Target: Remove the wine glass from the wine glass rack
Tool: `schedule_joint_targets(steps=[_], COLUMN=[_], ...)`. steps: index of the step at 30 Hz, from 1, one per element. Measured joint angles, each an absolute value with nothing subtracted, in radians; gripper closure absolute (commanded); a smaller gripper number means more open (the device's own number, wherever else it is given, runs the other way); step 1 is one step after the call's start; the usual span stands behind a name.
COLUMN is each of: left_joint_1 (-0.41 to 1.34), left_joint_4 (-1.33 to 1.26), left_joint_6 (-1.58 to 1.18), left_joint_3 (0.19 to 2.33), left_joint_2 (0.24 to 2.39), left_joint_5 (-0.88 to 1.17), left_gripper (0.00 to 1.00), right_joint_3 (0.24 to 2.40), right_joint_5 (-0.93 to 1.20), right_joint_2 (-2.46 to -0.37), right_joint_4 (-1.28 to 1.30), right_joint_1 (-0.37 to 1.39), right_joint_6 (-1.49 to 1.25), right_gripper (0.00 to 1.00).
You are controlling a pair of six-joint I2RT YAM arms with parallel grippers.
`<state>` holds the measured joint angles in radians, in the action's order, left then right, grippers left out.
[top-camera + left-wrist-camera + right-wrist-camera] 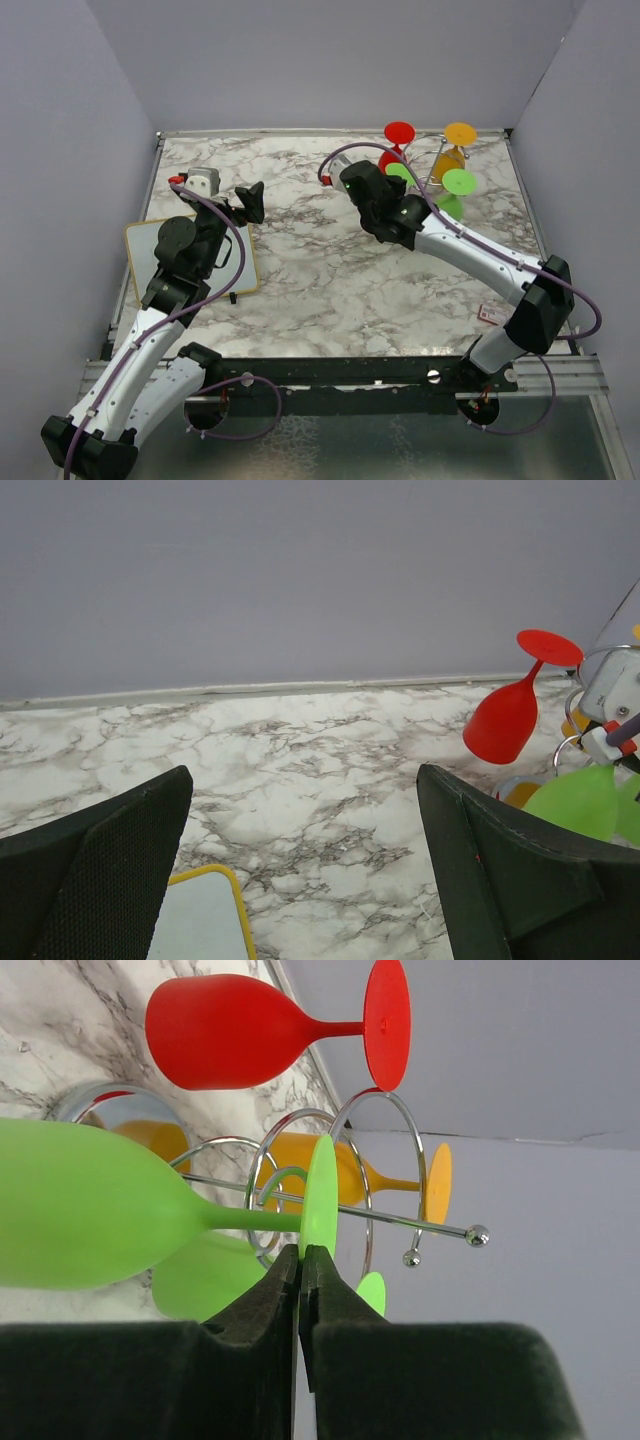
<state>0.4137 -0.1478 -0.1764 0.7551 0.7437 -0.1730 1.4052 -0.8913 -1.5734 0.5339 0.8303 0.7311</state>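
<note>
The silver wire wine glass rack stands at the table's far right, with its looping arms close up in the right wrist view. Upside-down glasses hang from it: red, orange and two green. My right gripper is shut on the rim of the round foot of the nearer green wine glass, which still hangs on a rack arm. From above, this gripper sits against the rack's left side. Over the table's left, my left gripper is open and holds nothing.
A white board with a yellow rim lies at the left edge under the left arm. A small pink item lies near the right arm's base. Grey walls enclose the marble table at the back and on both sides.
</note>
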Motion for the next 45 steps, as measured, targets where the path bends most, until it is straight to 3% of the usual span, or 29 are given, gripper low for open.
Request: schedule_joint_targets(steps=[17,29,38,45], left_joint_1=[0.414,0.414,0.414,0.414], left_joint_4=[-0.148,-0.147,-0.139,-0.104], left_joint_6=[-0.176,-0.176,-0.177,-0.185], left_joint_3=[0.755,0.755,0.764,0.786], left_joint_2=[0.744,0.744,0.763,0.788], left_joint_5=[-0.173,-0.173,-0.171,-0.169], left_gripper=[0.04,0.01,0.01,0.01], right_joint_3=[1.392,1.393,1.434,1.334], right_joint_5=[-0.917,-0.794,-0.502,-0.458], right_joint_2=[-1.52,-1.447,-1.247,-0.993], right_joint_4=[0.509,0.579,0.663,0.6], right_joint_1=[0.864,0.891,0.891,0.896], right_joint_6=[0.773,0.711,0.415,-0.154], right_gripper=[0.99,0.99,0.99,0.99])
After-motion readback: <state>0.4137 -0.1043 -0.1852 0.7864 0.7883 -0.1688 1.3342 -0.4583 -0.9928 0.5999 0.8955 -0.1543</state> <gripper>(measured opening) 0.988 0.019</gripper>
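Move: The right hand already pinches the near edge of the near-left green wine glass's foot, its middle about 2 cm ahead, 1 cm left and 8 cm below. At about that height, the red glass is some 13 cm ahead and 1 cm left, the other green one 2 cm ahead and 11 cm right, the yellow one 13 cm ahead and 11 cm right. From the left hand, the gripped glass is roughly 12 cm ahead, 29 cm right and 16 cm below. Keeping its pinch on the green glass's foot, the right hand eases up and slightly back, drawing the glass out of the rack, then pulls faster back and up, away from the rack: about 12 cm back and 10 cm up in all. Late on it rolls some 70 degrees, its left side rising, swinging the bowl from below out to the left. ##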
